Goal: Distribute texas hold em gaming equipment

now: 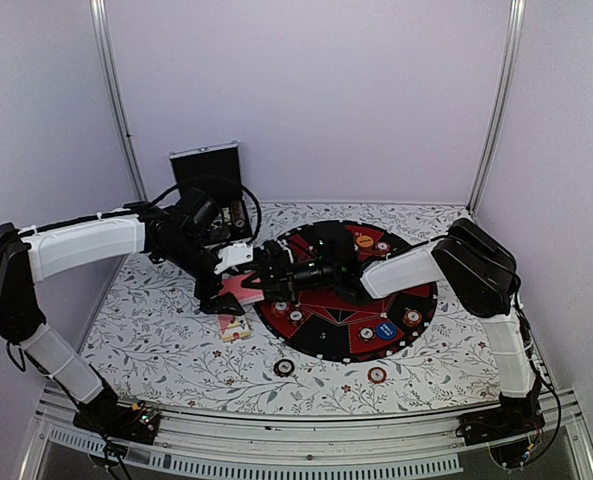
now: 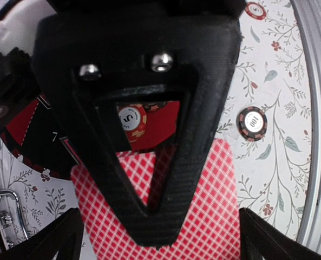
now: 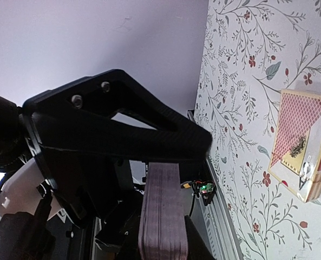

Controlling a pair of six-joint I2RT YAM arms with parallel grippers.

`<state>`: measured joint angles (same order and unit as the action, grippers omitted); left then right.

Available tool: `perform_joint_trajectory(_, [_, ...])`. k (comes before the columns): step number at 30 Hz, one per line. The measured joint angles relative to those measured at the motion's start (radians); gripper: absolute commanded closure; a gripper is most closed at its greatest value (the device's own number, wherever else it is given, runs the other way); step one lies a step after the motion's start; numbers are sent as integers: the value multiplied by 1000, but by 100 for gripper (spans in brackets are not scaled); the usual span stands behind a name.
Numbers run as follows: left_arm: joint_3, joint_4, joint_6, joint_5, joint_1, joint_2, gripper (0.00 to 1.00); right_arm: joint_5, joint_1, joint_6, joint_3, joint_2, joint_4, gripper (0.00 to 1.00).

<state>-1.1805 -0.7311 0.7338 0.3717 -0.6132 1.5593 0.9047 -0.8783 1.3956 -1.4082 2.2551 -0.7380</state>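
A stack of pink-backed playing cards [image 1: 238, 288] hangs at the left rim of the round black and red mat [image 1: 416, 300]. My right gripper [image 1: 263, 277] is shut on it. In the right wrist view the deck [image 3: 161, 216] shows edge-on between the right gripper's [image 3: 168, 168] fingers. My left gripper [image 2: 160, 230] stands open, its fingers [image 2: 63, 238] either side of the checked card back [image 2: 214, 206] and apart from it. The small pink card box [image 1: 234, 328] lies on the floral cloth, also in the right wrist view [image 3: 303, 143]. Striped chips [image 1: 284, 367] lie loose.
A silver-edged black case [image 1: 208, 180] stands at the back left. An orange button [image 1: 364, 241], a blue button [image 1: 385, 330] and several chips sit on the mat. A red chip [image 1: 377, 375] and a black chip [image 2: 252, 123] lie on the cloth near the front rail [image 1: 306, 440].
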Motion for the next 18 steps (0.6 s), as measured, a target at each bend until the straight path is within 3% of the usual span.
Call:
perform_joint_trajectory(5, [0,-11,16,6,0,26,2,5,-1,0,-14,0,-5,92])
perform_joint_trajectory(18, [-27,-10,13,6,-4,28,25,-1,2,-3,-20,0,-3,90])
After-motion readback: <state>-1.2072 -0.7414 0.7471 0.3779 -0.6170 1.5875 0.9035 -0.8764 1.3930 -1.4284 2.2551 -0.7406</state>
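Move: The card deck, gripped by my right hand, has its middle about 2 cm to the right of my left hand point and some 2 cm below it; from my right hand point it lies about 4 cm to the left and 1 cm back. From my left hand, the card box on the table is about 2 cm back, 1 cm left and 12 cm below. The black 100 chip lies some 13 cm back and 10 cm right, at table height. With my left fingers already wide open astride the card deck, I sink that hand about 1 cm over it, then ease it back up nearly as far while starting to close the fingers on the deck's two edges, by about a fifth of their range. My right hand keeps its pinch on the deck and lifts it slightly, just under 1 cm. ##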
